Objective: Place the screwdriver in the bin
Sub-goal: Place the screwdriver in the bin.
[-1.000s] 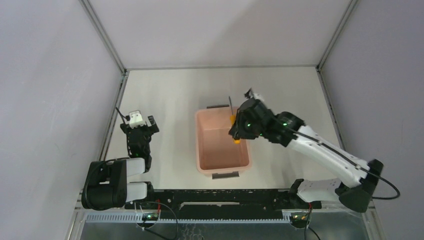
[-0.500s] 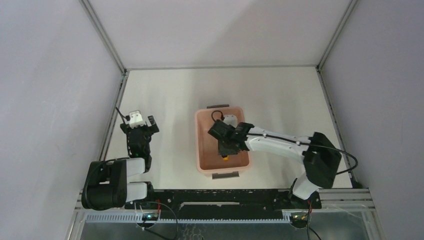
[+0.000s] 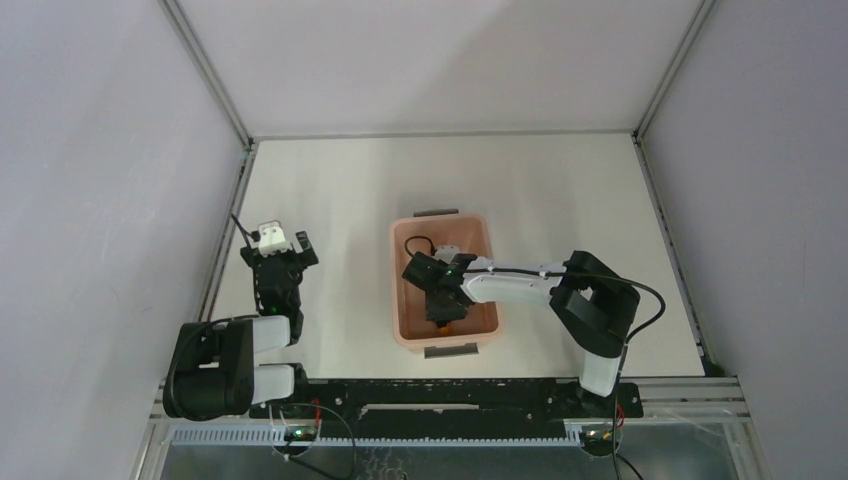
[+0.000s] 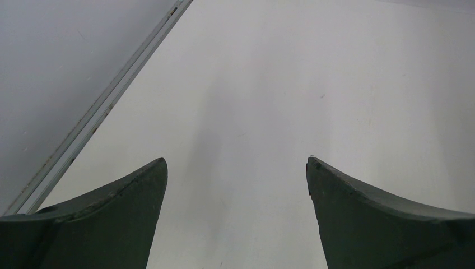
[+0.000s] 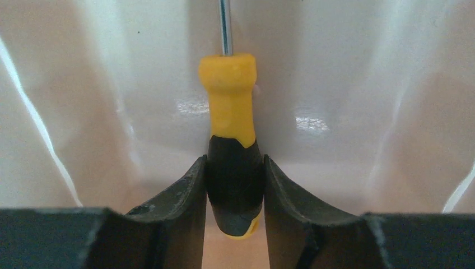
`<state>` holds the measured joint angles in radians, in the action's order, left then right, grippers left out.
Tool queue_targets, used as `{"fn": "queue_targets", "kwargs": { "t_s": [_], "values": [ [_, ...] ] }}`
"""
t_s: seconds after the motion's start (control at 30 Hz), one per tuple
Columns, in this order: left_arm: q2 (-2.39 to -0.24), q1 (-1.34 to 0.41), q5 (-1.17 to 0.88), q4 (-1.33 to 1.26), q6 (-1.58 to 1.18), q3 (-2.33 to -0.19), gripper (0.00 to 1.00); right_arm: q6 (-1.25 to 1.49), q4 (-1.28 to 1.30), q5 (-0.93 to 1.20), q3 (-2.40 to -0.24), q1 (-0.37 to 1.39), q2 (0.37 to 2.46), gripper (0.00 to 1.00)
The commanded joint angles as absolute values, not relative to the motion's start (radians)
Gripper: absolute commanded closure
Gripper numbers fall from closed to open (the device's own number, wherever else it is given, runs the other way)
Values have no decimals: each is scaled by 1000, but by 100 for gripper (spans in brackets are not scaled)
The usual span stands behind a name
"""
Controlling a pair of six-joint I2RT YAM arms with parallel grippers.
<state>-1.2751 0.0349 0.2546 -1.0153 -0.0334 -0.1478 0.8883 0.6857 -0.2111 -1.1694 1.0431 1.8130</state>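
The pale pink bin (image 3: 396, 283) stands mid-table with a dark handle at each short end. My right gripper (image 3: 442, 306) reaches down inside it, towards the near end, and is shut on the screwdriver (image 3: 447, 323). In the right wrist view the fingers (image 5: 185, 193) clamp the black rear part of the handle, and the right gripper (image 5: 235, 161) points down at the bin's floor. The screwdriver (image 5: 228, 95) shows its yellow front part and thin metal shaft running away from me. My left gripper (image 3: 279, 257) rests open far to the left; in the left wrist view the left gripper (image 4: 236, 162) holds nothing.
White tabletop (image 3: 560, 200) surrounds the bin, bounded by grey walls and metal rails at the left (image 3: 228, 215) and right. The right arm's white link (image 3: 520, 285) crosses the bin's right rim. A black cable (image 3: 415, 243) loops inside the bin's far end.
My right arm has swung from above the bin's far right rim down into the bin, carrying the screwdriver towards the near end. The left arm has stayed still.
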Motion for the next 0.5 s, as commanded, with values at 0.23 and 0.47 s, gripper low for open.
{"fn": "queue_targets", "kwargs": {
  "t_s": [0.23,0.47],
  "values": [
    [-1259,30,245,-1052,-17,-194,2,833,740,-224,-1201,993,1574,36],
    [-1259,30,246,-1052,-16,-194,2,700,884,-262,-1376,887,1406,19]
  ]
}}
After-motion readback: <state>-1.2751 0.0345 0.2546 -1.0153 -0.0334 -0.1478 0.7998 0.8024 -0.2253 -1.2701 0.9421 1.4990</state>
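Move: The screwdriver lies in the right hand's fingers, gripped by its black handle low inside the bin, its middle about 5 cm ahead, 1 cm left and level in height. The bin's middle is some 7 cm ahead, 1 cm right and 3 cm above the hand; its near wall is about 5 cm back, straight behind, and its right wall roughly 9 cm to the right. From the left hand, the screwdriver's middle is about 33 cm right, 11 cm back and 9 cm below. The screwdriver's black handle is let go as the right fingers spread while the hand first stays in place; still opening, the hand then climbs straight off it and on up, quickening, about 13 cm, with some 4 cm of forward drift late on. The wrist tilts roughly 15 degrees, fingertips swinging forward and left. ##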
